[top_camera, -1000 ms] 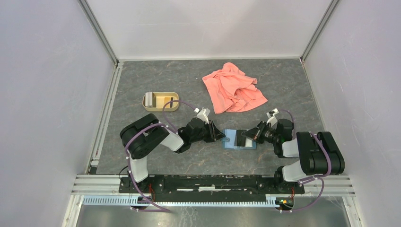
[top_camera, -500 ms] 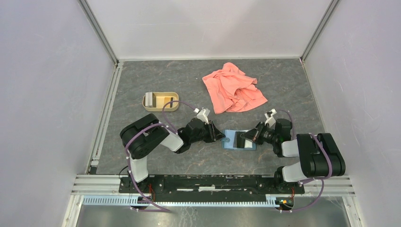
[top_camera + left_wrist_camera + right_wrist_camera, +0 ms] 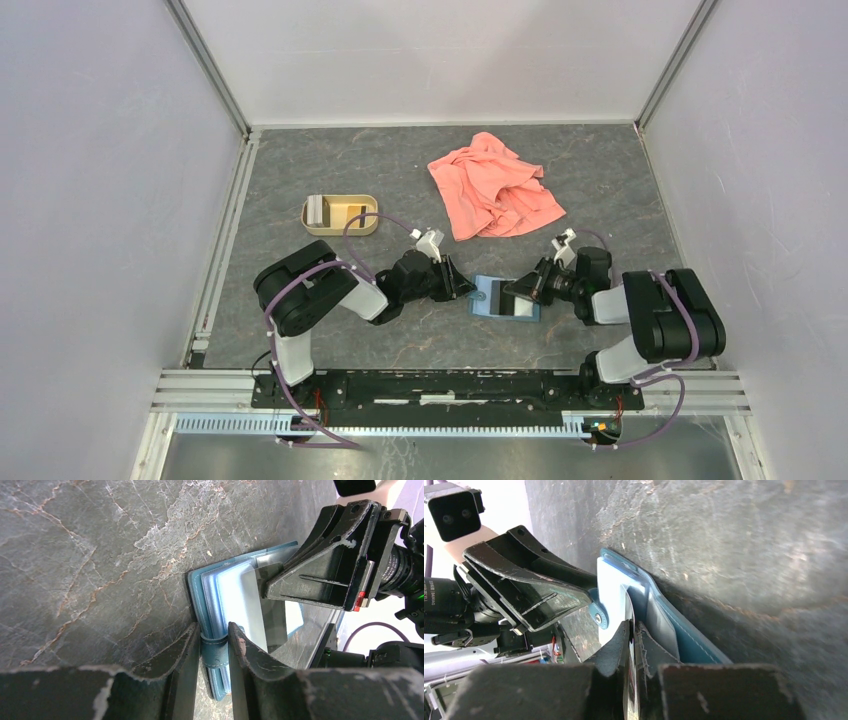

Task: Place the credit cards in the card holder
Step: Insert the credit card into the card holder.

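Observation:
The teal card holder (image 3: 490, 300) lies open on the table between both arms. My left gripper (image 3: 212, 632) is shut on its strap at the spine (image 3: 216, 652), pinning the holder (image 3: 220, 595) in place. My right gripper (image 3: 631, 626) has a thin greyish credit card (image 3: 628, 611) edge-on between its fingers. The card's far end is in among the holder's light blue pockets (image 3: 659, 615). In the left wrist view that card (image 3: 267, 622) lies across the pockets under the right gripper (image 3: 267, 580). More credit cards (image 3: 349, 210) stand in the tan tray (image 3: 342, 231).
A salmon-pink cloth (image 3: 493, 187) lies crumpled at the back right of centre. The tan tray sits left of centre, behind the left arm (image 3: 305, 290). White walls enclose the table on three sides.
The right wrist has drifted slightly back and to the left while its fingers stayed at the holder. The holder has turned a little. The left arm has not moved.

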Controlling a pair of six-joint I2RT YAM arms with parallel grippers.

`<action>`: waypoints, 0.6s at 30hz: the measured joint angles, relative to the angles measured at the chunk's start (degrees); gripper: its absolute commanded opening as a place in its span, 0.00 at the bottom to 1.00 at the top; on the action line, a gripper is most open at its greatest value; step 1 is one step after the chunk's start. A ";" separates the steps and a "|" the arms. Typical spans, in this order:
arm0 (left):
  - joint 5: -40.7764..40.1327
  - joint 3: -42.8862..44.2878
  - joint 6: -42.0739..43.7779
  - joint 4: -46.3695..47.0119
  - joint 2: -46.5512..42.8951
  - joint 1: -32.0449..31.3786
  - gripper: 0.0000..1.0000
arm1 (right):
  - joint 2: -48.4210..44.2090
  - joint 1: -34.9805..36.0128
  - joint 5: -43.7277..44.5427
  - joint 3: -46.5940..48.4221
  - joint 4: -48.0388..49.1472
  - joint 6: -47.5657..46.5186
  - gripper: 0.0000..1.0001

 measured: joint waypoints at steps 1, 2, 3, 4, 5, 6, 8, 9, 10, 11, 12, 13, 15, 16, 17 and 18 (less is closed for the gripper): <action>0.00 0.00 0.00 0.00 0.00 0.00 0.35 | 0.83 0.55 -0.52 0.57 0.35 0.07 0.08; 0.02 0.00 0.00 0.00 0.00 0.00 0.35 | 1.36 1.05 -0.79 0.94 0.68 0.20 0.09; 0.04 0.00 0.00 0.02 0.00 0.00 0.36 | 1.95 1.81 -1.07 1.31 1.16 0.37 0.11; 0.04 0.00 0.00 0.02 0.00 0.00 0.36 | 2.29 2.38 -1.16 1.55 1.38 0.50 0.16; 0.04 0.00 0.00 0.02 0.00 0.02 0.36 | 2.64 2.91 -1.22 1.77 1.57 0.59 0.18; 0.04 0.00 0.00 0.02 0.00 0.02 0.36 | 2.99 3.32 -1.29 2.03 1.66 0.55 0.20; 0.04 0.00 0.00 0.02 0.00 0.00 0.36 | 3.67 3.74 -1.75 2.75 1.22 0.09 0.26; 0.04 0.00 0.00 0.02 0.00 0.02 0.36 | 3.82 3.74 -2.19 3.21 0.59 -0.39 0.30; 0.04 0.00 0.00 0.02 0.00 0.02 0.36 | 3.82 3.74 -2.62 3.80 -0.39 -1.14 0.34; 0.04 0.00 0.00 0.02 0.00 0.02 0.36 | 3.80 3.74 -2.95 4.37 -1.29 -2.05 0.41; 0.04 0.00 0.00 0.02 0.00 0.02 0.36 | 3.76 3.76 -3.48 5.27 -2.80 -3.30 0.44; 0.04 0.00 0.00 0.02 0.00 0.02 0.36 | 3.65 3.80 -3.58 5.77 -3.74 -4.20 0.47; 0.04 0.00 0.00 0.02 0.00 0.02 0.36 | 2.71 4.07 -4.50 7.39 -7.19 -7.26 0.49; 0.04 0.00 0.00 0.04 -0.02 0.02 0.36 | 2.29 4.09 -4.48 7.85 -8.46 -8.41 0.49; 0.04 -0.02 0.00 0.07 -0.02 0.02 0.36 | 1.86 4.09 -4.44 8.28 -9.62 -9.55 0.50; 0.04 -0.04 0.00 0.11 -0.02 0.02 0.36 | 1.20 4.04 -4.11 8.74 -11.23 -11.08 0.50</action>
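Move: Just beyond the right fingertips, which pinch the black card, the card holder lies open, its middle about 3 cm to the left of that hand, 1 cm back and 2 cm lower. The holder's snap strap, between the left fingers, is some 8 cm left and 1 cm back of the right hand. The pink cloth's middle is roughly 20 cm ahead and 5 cm left. From the left hand the holder's middle is some 7 cm to the right, 2 cm back and 2 cm down. Pushing the black card leftwards into the holder's pocket, the right hand goes about 2 cm left, then opens its fingers to roughly half, letting go of the card as it rises about 1 cm and turns some 10 degrees counter-clockwise. The left hand stays still, keeping the strap between its fingers. ##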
